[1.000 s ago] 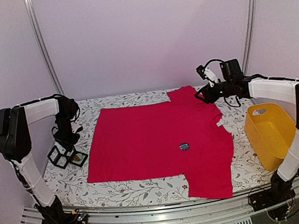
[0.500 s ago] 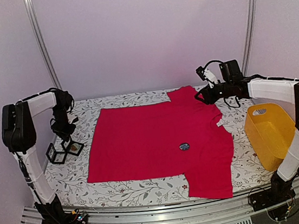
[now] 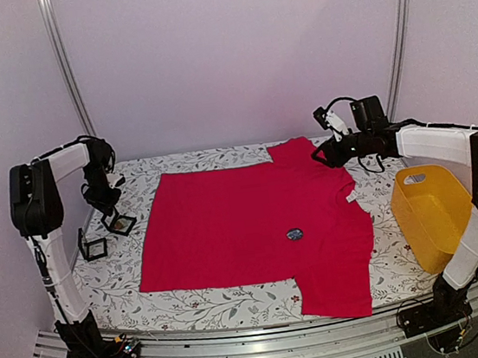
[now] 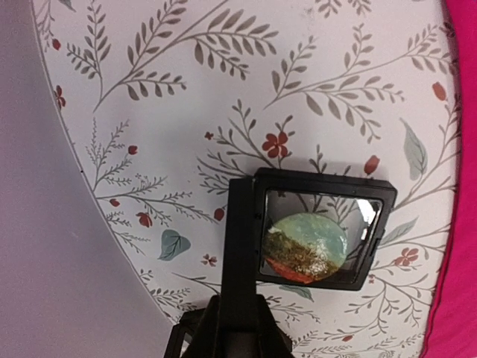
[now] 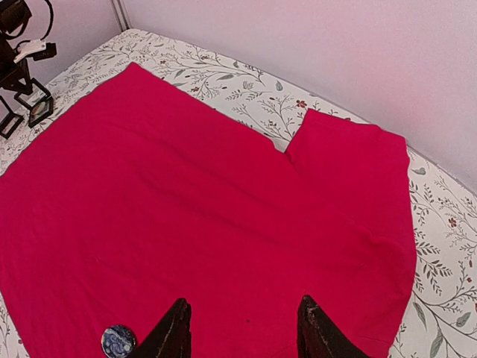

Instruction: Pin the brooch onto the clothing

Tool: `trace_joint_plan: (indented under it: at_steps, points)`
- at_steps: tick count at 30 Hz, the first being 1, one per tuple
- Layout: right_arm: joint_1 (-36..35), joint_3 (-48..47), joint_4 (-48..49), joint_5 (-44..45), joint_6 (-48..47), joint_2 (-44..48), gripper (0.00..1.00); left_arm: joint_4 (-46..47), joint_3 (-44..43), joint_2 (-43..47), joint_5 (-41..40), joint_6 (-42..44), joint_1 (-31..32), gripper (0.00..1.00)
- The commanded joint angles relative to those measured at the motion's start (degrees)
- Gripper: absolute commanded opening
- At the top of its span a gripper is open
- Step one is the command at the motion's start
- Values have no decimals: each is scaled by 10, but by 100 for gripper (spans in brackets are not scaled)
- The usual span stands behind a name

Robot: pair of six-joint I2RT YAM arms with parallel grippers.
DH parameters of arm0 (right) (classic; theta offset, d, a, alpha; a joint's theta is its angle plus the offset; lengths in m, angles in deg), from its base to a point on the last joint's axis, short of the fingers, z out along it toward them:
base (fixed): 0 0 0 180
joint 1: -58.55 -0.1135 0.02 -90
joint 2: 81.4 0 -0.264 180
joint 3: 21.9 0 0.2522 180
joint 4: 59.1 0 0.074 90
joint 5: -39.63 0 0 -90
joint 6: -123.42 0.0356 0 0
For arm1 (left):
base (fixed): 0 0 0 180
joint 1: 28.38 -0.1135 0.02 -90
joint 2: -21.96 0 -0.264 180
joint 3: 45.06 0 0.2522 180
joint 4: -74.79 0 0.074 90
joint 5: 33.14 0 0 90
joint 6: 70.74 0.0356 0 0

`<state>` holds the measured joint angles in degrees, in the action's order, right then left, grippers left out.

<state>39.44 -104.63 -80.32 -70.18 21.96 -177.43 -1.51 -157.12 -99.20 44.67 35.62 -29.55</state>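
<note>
The clothing, a red T-shirt (image 3: 253, 221), lies flat on the floral tablecloth (image 3: 104, 287). A small round blue brooch (image 3: 295, 234) rests on the shirt's chest and also shows in the right wrist view (image 5: 118, 341). My left gripper (image 3: 109, 209) hangs over the table's left side, shut on the edge of a black square case (image 4: 320, 235). Behind the case's clear window sits a round green, brown and red brooch (image 4: 307, 247). My right gripper (image 5: 244, 328) hovers open above the shirt (image 5: 223, 209) near its far sleeve, with nothing between its fingers.
A second black square frame (image 3: 93, 247) lies on the cloth left of the shirt. A yellow basket (image 3: 434, 207) stands at the right edge of the table. The back wall is close behind the shirt's far edge.
The left gripper has carried the black case toward the back of the table. The other frame stays behind. The right arm has not moved.
</note>
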Motion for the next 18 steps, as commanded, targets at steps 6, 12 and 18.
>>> trace_joint_plan:
  at_steps: [6, 12, 18]
  points:
    - [0, -22, -12, -2, -2, -7, 47, 41, -16, -23, 15, 21, 0, 6]
    - [0, -27, -17, -7, -1, -9, 48, 42, -37, -12, -55, 0, 5, 58]
    - [0, -28, -19, -15, 2, -15, 49, 59, -57, 51, -139, -53, 59, 71]
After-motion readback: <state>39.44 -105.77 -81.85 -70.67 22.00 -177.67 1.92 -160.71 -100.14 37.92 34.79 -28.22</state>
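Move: The brooch in its opened clear box lies about 4 cm to the right of the left hand, 2 cm ahead and roughly 5 cm below; the fingers are shut on the raised black lid. A second open box sits some 9 cm back and 6 cm left, about 5 cm lower, and the clothing's left edge runs about 15 cm to the right. From the right hand this brooch is roughly 80 cm left and 2 cm back, 17 cm below. Forward by about 3 cm goes the left hand, creeping at first while the fingers keep hold of the raised box lid; then the fingers spread well open and let go of the lid. As they part, the hand drifts about 1 cm left and lifts some 2 cm, still pointing down, the wrist tilting by less than 10 degrees. ##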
